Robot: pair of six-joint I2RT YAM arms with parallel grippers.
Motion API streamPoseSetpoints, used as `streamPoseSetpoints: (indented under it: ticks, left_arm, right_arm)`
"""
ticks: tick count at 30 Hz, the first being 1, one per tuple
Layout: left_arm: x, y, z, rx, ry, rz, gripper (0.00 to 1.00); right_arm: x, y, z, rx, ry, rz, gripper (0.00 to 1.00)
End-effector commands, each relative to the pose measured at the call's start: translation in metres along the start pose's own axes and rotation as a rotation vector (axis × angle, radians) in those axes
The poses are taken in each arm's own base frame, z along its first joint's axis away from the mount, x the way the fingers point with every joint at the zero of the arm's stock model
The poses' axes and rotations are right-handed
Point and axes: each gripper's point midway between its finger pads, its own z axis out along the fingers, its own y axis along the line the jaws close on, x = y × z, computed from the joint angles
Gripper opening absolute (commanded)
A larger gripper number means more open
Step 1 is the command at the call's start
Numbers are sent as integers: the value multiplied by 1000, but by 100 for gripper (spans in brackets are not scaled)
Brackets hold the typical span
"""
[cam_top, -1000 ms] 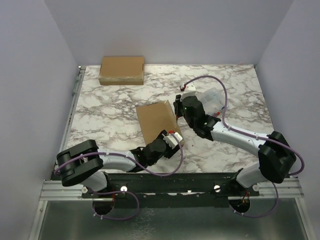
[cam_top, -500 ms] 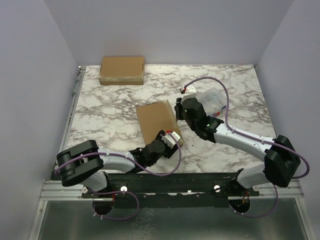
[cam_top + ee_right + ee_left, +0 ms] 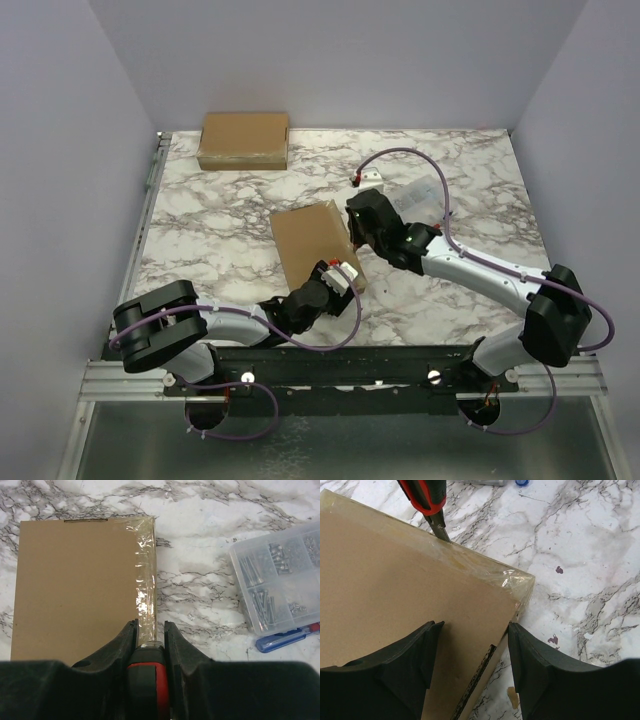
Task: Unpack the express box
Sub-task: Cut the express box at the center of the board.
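The express box (image 3: pixel 310 243), brown cardboard with clear tape along its right edge, lies flat mid-table. My right gripper (image 3: pixel 356 216) is shut on a red and black utility knife (image 3: pixel 149 680). The knife's blade (image 3: pixel 441 530) touches the taped seam (image 3: pixel 146 580) at the box's right edge. My left gripper (image 3: pixel 337 274) is open at the box's near right corner. In the left wrist view one finger (image 3: pixel 415 655) lies over the box top (image 3: pixel 395 590) and the other (image 3: pixel 530 665) hangs over the marble beside the edge.
A second cardboard box (image 3: pixel 243 140) sits at the back left. A clear plastic organizer (image 3: pixel 280 580) with screws lies right of the express box, with a blue tool (image 3: pixel 285 637) at its near side. Grey walls close in the marble table (image 3: pixel 200 220).
My right gripper with the knife has shifted slightly left and away, along the box's right edge. The left gripper and the box have stayed put.
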Motion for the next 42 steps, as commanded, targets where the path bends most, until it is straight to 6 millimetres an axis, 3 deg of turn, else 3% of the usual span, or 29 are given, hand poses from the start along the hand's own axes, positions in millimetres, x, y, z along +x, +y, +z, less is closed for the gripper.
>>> streamPoseSetpoints:
  ticks: [1,8,42]
  left_arm:
    - [19,18,-5,-84,47,-14,61]
    - [21,28,-5,-147,50,-49,61]
    - [46,39,-6,-246,120,-89,59]
  right_arm:
    - [49,-3,-6,1,186,-59,0]
    - [45,-5,-15,17,211,-51,0]
    - [101,5,-76,39,319,-9,0]
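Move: The right hand grips the utility knife upright, its blade already in the taped right-hand seam, roughly 9 cm below the fingers. The express box's near right corner lies about 8 cm back, 3 cm right and 9 cm below that hand; the clear screw case is some 12 cm ahead and 15 cm right of it, the blue screwdriver about 6 cm ahead and 17 cm right. From the left hand the corner is about 2 cm ahead and 6 cm right, nearly level. Back towards the robot and slightly to the right, the right hand draws the knife about 5 cm along the taped seam towards the near right corner, slowly at first, sinking about 1 cm and tipping a little further down, blade still in the tape. The left hand stays astride the box's near edge, steadying the box, and only twists by 5 to 10 degrees. ##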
